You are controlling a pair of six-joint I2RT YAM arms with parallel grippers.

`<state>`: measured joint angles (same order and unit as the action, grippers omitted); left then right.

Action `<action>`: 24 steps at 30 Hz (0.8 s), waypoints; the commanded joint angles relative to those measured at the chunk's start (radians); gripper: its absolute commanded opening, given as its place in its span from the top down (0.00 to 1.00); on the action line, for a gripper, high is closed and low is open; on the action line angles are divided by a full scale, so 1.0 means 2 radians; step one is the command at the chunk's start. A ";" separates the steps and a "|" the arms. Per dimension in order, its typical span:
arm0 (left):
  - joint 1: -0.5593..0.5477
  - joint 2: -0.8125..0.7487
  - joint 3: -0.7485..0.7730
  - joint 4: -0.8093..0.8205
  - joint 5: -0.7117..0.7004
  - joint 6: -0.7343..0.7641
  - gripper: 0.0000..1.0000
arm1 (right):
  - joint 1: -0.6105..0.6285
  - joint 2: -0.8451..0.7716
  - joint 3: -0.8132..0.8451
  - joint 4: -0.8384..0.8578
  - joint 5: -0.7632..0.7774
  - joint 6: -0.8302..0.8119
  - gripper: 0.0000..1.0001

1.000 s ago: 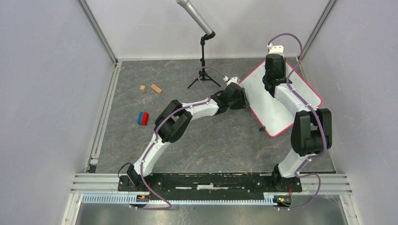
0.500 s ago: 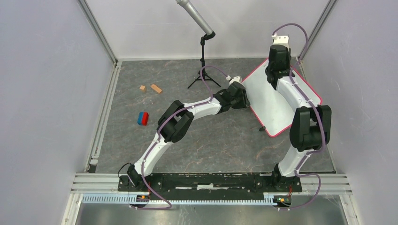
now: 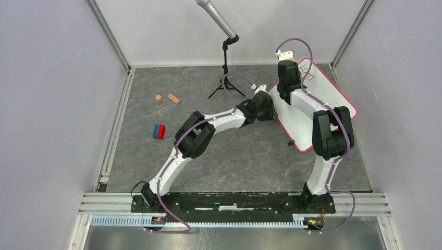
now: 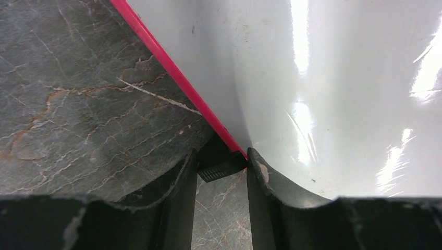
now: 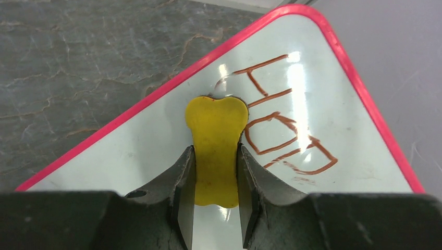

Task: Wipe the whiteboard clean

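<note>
The whiteboard (image 3: 327,86) lies at the far right, white with a pink-red rim, and carries red-brown writing (image 3: 307,73) near its far corner. My right gripper (image 3: 286,84) is shut on a yellow bone-shaped eraser (image 5: 216,130) and presses it on the board (image 5: 130,151) just left of the writing (image 5: 281,135). My left gripper (image 3: 268,107) is at the board's left edge. In the left wrist view its fingers (image 4: 221,161) close on the pink rim and a black foot (image 4: 221,167) of the board (image 4: 339,78).
A microphone stand (image 3: 226,62) stands at the back centre, close to the board's left corner. Two wooden blocks (image 3: 173,98) (image 3: 158,97) and a red-blue block (image 3: 159,131) lie on the left of the grey floor. Walls enclose the left, right and back.
My right gripper has swept left with the eraser across the board's far end, from the right corner toward the left edge, uncovering the writing. My left arm has barely moved.
</note>
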<state>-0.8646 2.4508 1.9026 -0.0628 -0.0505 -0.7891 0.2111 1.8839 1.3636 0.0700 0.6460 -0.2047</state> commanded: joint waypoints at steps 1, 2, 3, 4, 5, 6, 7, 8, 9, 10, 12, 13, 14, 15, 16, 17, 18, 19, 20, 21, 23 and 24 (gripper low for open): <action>0.009 0.017 -0.028 -0.032 -0.033 0.010 0.81 | -0.007 0.009 0.013 0.021 0.014 -0.021 0.66; 0.010 0.016 -0.032 -0.028 -0.032 0.008 0.82 | -0.010 0.003 0.014 0.021 0.017 -0.025 0.67; 0.010 0.015 -0.034 -0.026 -0.033 0.007 0.86 | -0.015 -0.003 0.013 0.022 0.020 -0.026 0.67; 0.010 0.015 -0.035 -0.025 -0.034 0.006 0.91 | -0.021 -0.013 0.010 0.022 0.021 -0.026 0.66; 0.009 0.015 -0.035 -0.025 -0.034 0.006 0.94 | -0.028 -0.024 0.006 0.022 0.020 -0.023 0.66; 0.010 0.014 -0.035 -0.025 -0.034 0.006 0.96 | -0.038 -0.032 0.002 0.021 0.017 -0.019 0.66; 0.010 0.013 -0.037 -0.023 -0.035 0.005 0.98 | -0.045 -0.042 -0.004 0.022 0.017 -0.018 0.66; 0.010 0.013 -0.039 -0.021 -0.035 0.005 0.98 | -0.050 -0.051 -0.010 0.024 0.023 -0.019 0.66; 0.010 0.012 -0.040 -0.021 -0.035 0.005 0.98 | -0.056 -0.059 -0.016 0.027 0.029 -0.021 0.66; 0.010 0.012 -0.042 -0.020 -0.035 0.004 0.98 | -0.061 -0.064 -0.023 0.032 0.034 -0.024 0.66; 0.010 0.010 -0.047 -0.016 -0.035 0.003 0.98 | -0.076 -0.074 -0.030 0.034 0.032 -0.019 0.66; 0.010 0.010 -0.048 -0.015 -0.036 0.003 0.98 | -0.083 -0.080 -0.036 0.036 0.024 -0.015 0.66; 0.010 0.009 -0.048 -0.015 -0.036 0.002 0.98 | -0.086 -0.085 -0.043 0.042 0.019 -0.012 0.66; 0.010 0.010 -0.048 -0.015 -0.036 0.002 0.98 | -0.085 -0.088 -0.047 0.048 0.014 -0.011 0.66; 0.010 0.009 -0.048 -0.015 -0.036 0.002 0.98 | -0.085 -0.089 -0.051 0.051 0.001 -0.010 0.66; 0.010 0.009 -0.048 -0.015 -0.037 0.002 0.98 | -0.084 -0.088 -0.055 0.054 -0.013 -0.008 0.66; 0.009 0.009 -0.047 -0.015 -0.037 0.002 0.98 | -0.079 -0.085 -0.059 0.060 -0.019 -0.007 0.66; 0.009 0.009 -0.048 -0.015 -0.037 0.002 0.98 | -0.073 -0.080 -0.063 0.068 -0.021 -0.007 0.66; 0.009 0.009 -0.048 -0.014 -0.037 0.003 0.98 | -0.065 -0.072 -0.066 0.073 -0.022 -0.011 0.66; 0.009 0.008 -0.050 -0.013 -0.037 0.003 0.98 | -0.057 -0.065 -0.068 0.078 -0.022 -0.015 0.66; 0.009 0.008 -0.052 -0.010 -0.036 0.003 0.98 | -0.041 -0.044 -0.071 0.092 -0.023 -0.024 0.66; 0.009 0.008 -0.052 -0.011 -0.037 0.002 0.98 | -0.036 -0.036 -0.071 0.099 -0.025 -0.027 0.66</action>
<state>-0.8642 2.4367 1.8484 0.0128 -0.0513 -0.7895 0.0849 1.7351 1.2453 0.2077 0.6277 -0.2337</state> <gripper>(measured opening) 0.435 0.352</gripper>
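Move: The right hand holds the yellow eraser at the whiteboard; the remaining red lettering lies about 5 cm to its right, 4 cm ahead and some 3 cm higher. The board's far corner is roughly 11 cm ahead and 5 cm right; its middle is about 8 cm back and 7 cm right. From the left hand, at the board's left edge, the lettering is about 16 cm ahead and 16 cm right, well above. The right hand sweeps the gripped eraser about 9 cm right past the lettering, rising 6, then eases left. ##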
